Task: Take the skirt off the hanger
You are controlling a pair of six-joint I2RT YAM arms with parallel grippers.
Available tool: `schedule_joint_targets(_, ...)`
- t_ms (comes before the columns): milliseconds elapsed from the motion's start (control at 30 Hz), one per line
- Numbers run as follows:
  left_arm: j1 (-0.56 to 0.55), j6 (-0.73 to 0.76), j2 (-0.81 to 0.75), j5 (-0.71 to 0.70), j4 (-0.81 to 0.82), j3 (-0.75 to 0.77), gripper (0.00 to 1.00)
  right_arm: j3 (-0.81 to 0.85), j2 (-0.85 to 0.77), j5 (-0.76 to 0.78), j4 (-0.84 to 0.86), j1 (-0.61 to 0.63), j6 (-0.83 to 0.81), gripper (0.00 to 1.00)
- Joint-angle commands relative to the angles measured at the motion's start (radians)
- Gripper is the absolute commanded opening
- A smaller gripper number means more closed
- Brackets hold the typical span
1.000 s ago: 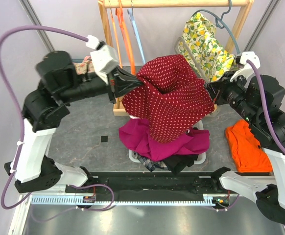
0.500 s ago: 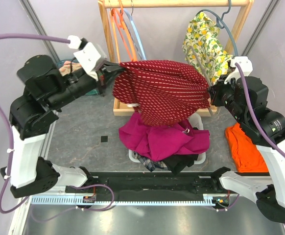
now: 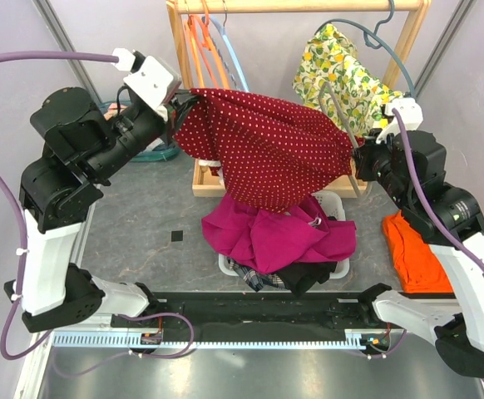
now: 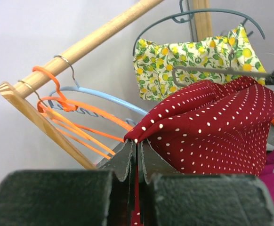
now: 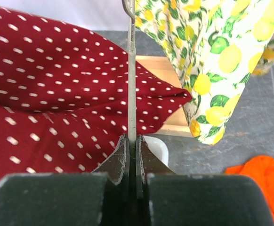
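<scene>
The skirt is dark red with white dots and hangs stretched between my two arms above the basket. My left gripper is shut on its left edge, high beside the rack; in the left wrist view a fold of skirt is pinched at the gripper. The grey metal hanger rises from my right gripper, which is shut on its thin bar. In the right wrist view the skirt drapes left of the gripper and behind the bar.
A wooden rack at the back carries orange and blue hangers and a lemon-print garment. Below the skirt a white basket holds magenta and dark clothes. An orange cloth lies at the right.
My left gripper has carried the skirt's edge up and to the left toward the rack, stretching the fabric out. My right gripper has moved slightly down, still holding the hanger.
</scene>
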Motion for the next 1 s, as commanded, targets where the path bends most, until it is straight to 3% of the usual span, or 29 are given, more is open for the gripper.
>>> schedule_joint_targets(0, 0.011, 0.075, -0.012, -0.183, 0.138, 0.073, 0.02, -0.047, -0.017, 0.113, 0.056, -0.002, -0.045, 0.00)
schedule_joint_targets(200, 0.037, 0.140, -0.038, -0.281, 0.191, 0.097, 0.02, -0.140, -0.012, 0.133, 0.081, -0.002, -0.049, 0.00)
schedule_joint_targets(500, 0.037, -0.089, -0.012, 0.122, 0.072, 0.007, 0.02, -0.095, -0.006, 0.073, 0.107, 0.000, -0.028, 0.00)
schedule_joint_targets(767, 0.016, -0.162, 0.064, 0.243, 0.070, 0.071, 0.02, -0.024, -0.012, 0.011, 0.096, -0.002, -0.015, 0.00)
schedule_joint_targets(967, 0.016, -0.328, 0.060, 0.417, 0.085, -0.048, 0.02, 0.062, 0.007, -0.016, 0.122, -0.002, -0.006, 0.00)
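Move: The spotted skirt is already in the left hand's closed fingers, its far end lying across the grey hanger. The magenta pile it goes to is about 22 cm right of that hand, 6 cm ahead and far below, some 72 cm; the rack's light blue hanger is about 25 cm ahead and 4 cm right. From the right hand, which grips the grey hanger, the spotted skirt's middle lies about 20 cm left and level fore and aft, the lemon skirt roughly 28 cm ahead and 4 cm right. The spotted skirt, still pinched in the left hand, is pulled left about 5 cm and up some 4 cm, away from the grey hanger; then the left hand reverses, sweeping about 11 cm right while sinking 6 cm and turning some 25 degrees clockwise, towards the magenta pile. The right hand, keeping its grip on the hanger, dips about 5 cm and comes back up. ##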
